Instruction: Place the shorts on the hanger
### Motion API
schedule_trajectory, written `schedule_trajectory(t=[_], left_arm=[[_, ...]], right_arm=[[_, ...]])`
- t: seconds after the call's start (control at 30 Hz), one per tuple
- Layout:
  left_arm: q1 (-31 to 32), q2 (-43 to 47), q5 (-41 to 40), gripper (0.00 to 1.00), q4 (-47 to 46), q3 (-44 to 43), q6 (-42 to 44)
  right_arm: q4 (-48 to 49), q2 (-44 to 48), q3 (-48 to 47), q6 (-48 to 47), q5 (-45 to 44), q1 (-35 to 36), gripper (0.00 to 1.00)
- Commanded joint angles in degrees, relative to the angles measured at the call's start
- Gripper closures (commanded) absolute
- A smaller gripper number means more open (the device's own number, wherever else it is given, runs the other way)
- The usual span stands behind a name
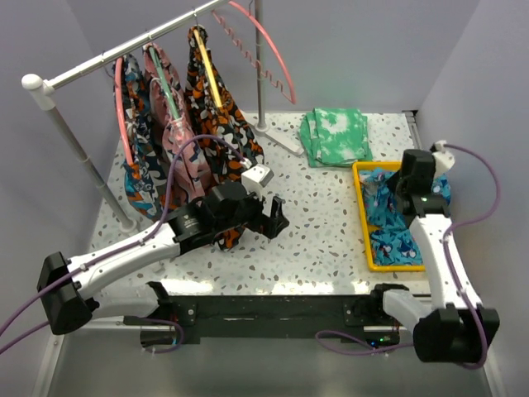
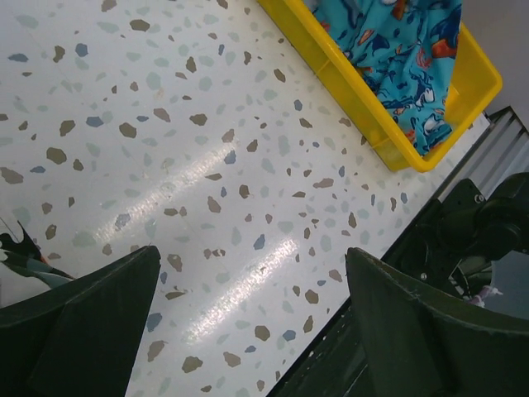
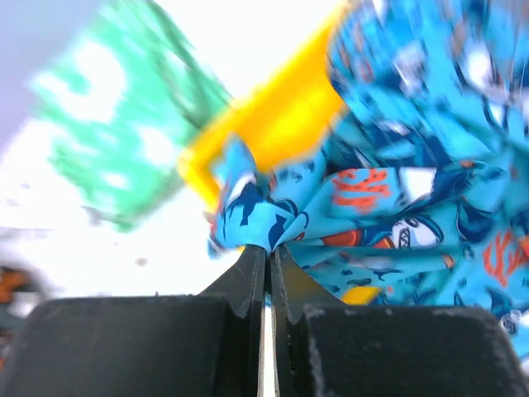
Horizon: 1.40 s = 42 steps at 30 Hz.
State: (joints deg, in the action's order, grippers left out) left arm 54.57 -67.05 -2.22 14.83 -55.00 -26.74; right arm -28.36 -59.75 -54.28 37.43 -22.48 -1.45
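The turquoise shorts (image 1: 388, 227) with sharks and orange fish lie bunched in a yellow tray (image 1: 362, 217) at the right. My right gripper (image 1: 403, 197) is raised well above the tray. In the right wrist view it (image 3: 269, 248) is shut on a pinched fold of the shorts (image 3: 397, 190). The coral-pink hanger (image 1: 269, 48) hangs bare at the right end of the rail. My left gripper (image 1: 277, 217) hovers open over mid-table; the left wrist view shows it (image 2: 256, 331) with only speckled tabletop between its fingers, and the tray (image 2: 355, 91) and shorts (image 2: 405, 58) beyond.
A clothes rack (image 1: 107, 59) crosses the back left, carrying several patterned shorts on hangers, including orange-black ones (image 1: 216, 116) close to my left arm. Its foot (image 1: 285, 145) rests mid-back. A folded green-white tie-dye cloth (image 1: 337, 135) lies behind the tray.
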Motion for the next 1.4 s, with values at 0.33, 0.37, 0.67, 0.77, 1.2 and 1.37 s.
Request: schedule_trajectory(t=[0.33, 0.37, 0.67, 0.77, 1.2, 1.37], left_arm=[[0.28, 4.12, -7.01, 0.0, -2.61, -3.35, -2.79], [0.36, 4.12, -7.1, 0.0, -2.44, -3.62, -2.7], [0.28, 6.49, -8.24, 0.0, -1.65, -5.29, -2.09], [0.28, 7.28, -10.61, 0.01, -0.59, -5.99, -2.26], [0.19, 5.45, -15.99, 0.0, 0.64, -5.11, -5.34], [0.19, 2.36, -12.99, 0.0, -0.77, -4.76, -5.34]], right_arm=[[-12.07, 1.58, -43.43, -2.9, 23.78, -0.13, 1.0], [-12.16, 0.69, -45.63, -2.54, 25.71, -0.13, 1.0], [-2.07, -1.88, -44.18, 5.64, 36.38, 4.42, 1.0], [0.31, -1.95, -34.77, 3.27, 26.02, 17.85, 1.0], [-3.96, 2.27, -5.64, 0.72, -1.74, 33.62, 0.15], [-11.72, 1.91, -6.9, -0.6, -8.2, 20.68, 0.07]])
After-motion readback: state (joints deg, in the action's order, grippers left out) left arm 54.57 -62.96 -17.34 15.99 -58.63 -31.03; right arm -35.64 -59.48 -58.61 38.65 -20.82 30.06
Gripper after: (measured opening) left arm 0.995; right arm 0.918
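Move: The right fingers already pinch the teal shark shorts, whose bulk still lies in the yellow tray; the tray's middle is about 16 cm below them, 5 cm back and 3 cm right. The open table they go for is roughly 22 cm left, 7 cm back and 18 cm down, with the green folded cloth some 18 cm left and 19 cm ahead. From the left hand, that open spot is about 17 cm right, 3 cm ahead and 18 cm below. Still pinching the shorts, the right hand whips up about 33 cm and slightly back, tipping its fingers upward, then swings left and down over the open table, turning counter-clockwise. Its fingers open late on the way down and let go of the shorts; it then comes back right some 9 cm. The open left hand rises about 8 cm, then starts sinking. ##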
